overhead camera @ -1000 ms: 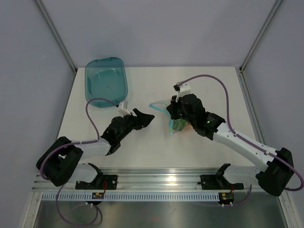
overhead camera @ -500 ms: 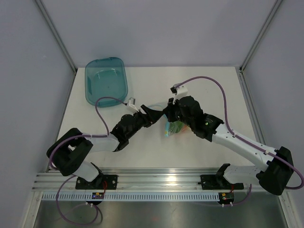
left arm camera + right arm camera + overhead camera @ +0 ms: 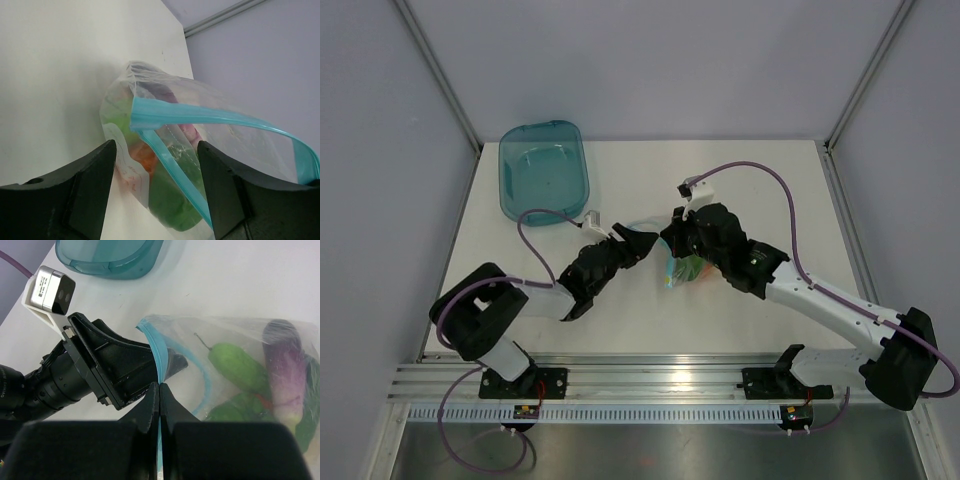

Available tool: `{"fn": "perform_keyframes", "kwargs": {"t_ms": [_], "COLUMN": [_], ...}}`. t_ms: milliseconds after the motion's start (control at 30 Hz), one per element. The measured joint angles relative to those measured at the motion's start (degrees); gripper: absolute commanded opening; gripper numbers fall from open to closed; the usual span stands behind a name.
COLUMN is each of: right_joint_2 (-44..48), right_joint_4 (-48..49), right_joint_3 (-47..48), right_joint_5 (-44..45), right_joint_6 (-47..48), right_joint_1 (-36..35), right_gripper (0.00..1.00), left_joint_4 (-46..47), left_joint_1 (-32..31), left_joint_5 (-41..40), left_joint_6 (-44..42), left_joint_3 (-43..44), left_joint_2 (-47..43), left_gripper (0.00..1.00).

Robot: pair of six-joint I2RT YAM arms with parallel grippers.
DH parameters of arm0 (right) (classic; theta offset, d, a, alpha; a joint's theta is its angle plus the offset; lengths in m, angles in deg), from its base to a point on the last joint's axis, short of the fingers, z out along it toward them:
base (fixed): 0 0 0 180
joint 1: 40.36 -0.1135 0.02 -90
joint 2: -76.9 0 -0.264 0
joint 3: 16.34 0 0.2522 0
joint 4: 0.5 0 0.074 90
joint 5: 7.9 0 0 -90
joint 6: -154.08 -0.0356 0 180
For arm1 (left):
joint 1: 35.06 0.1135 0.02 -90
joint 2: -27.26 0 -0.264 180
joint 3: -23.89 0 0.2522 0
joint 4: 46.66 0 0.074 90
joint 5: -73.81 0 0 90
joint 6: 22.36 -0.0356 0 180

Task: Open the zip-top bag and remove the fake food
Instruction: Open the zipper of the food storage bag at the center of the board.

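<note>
The zip-top bag [image 3: 682, 268] lies mid-table, clear with a teal zip strip [image 3: 200, 116], and its mouth gapes open. My right gripper [image 3: 670, 238] is shut on one strip of the mouth [image 3: 159, 365] and holds it up. My left gripper [image 3: 642, 242] is open right at the mouth, its fingers [image 3: 90, 185] on either side of the lower strip without pinching it. Fake food shows inside: a green pod [image 3: 232, 362], a purple eggplant [image 3: 285, 365], a green piece [image 3: 172, 200] and an orange one [image 3: 145, 155].
A teal translucent tub [image 3: 542, 170] sits at the back left corner of the white table [image 3: 760, 180]. Grey walls enclose the table on three sides, and an aluminium rail [image 3: 660, 375] runs along the near edge.
My left arm has reached right until its jaws meet the bag's mouth, and they have narrowed slightly. My right gripper has drawn the bag a little to the left.
</note>
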Motion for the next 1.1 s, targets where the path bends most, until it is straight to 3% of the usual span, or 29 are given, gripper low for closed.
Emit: {"fn": "perform_keyframes", "kwargs": {"t_ms": [267,400,667,833,967,1100], "right_joint_2": [0.1,0.3,0.4,0.4,0.4,0.4], "right_joint_4": [1.1,1.8,2.2,2.3,2.3,2.2], "right_joint_3": [-0.6,-1.3,-1.5,-1.5,-1.6,-1.6], "right_joint_5": [-1.2,-2.0,-3.2,-3.1,-2.1,0.6], "right_joint_6": [-0.5,-0.7,-0.9,-0.9,-0.7,0.1], "right_joint_1": [0.0,0.0,0.0,0.0,0.0,-0.1], "right_gripper": [0.0,0.0,0.0,0.0,0.0,0.0], "left_joint_4": [6.8,8.8,12.6,12.5,8.7,-9.0], "left_joint_1": [-0.1,-0.1,-0.1,-0.2,-0.2,-0.2], "left_joint_5": [-2.2,-3.2,-2.9,-2.3,-1.8,-2.2], "left_joint_6": [-4.4,-6.3,-8.2,-8.5,-7.6,-6.4], "left_joint_3": [0.0,0.0,0.0,0.0,0.1,5.3], "left_joint_2": [5.8,6.3,6.3,6.2,3.5,-2.3], "left_gripper": [0.61,0.51,0.15,0.0,0.0,0.0]}}
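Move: My left hand, fingers well open, is right at the bag's corner: the lower zipper lip lies about 2 cm ahead of the hand point, 1 cm to the right and 1 cm below it. Inside the bag, the green vegetables sit roughly 8 cm to this hand's right, nearly level with it and 9 cm lower, the eggplant some 12 cm right, 4 cm ahead and equally low. From my right hand that lower lip is about 5 cm ahead, 3 cm left and 10 cm down. I ease my left hand forward about 1.5 cm, dipping by as much, so its open fingers straddle the lower zipper lip by the corner. Then I rise some 3 cm from that dip, closing the fingers fully to pinch the lip and tipping them up about 10 degrees before mostly levelling again. My right hand keeps its pinch on the upper lip, almost in place. ##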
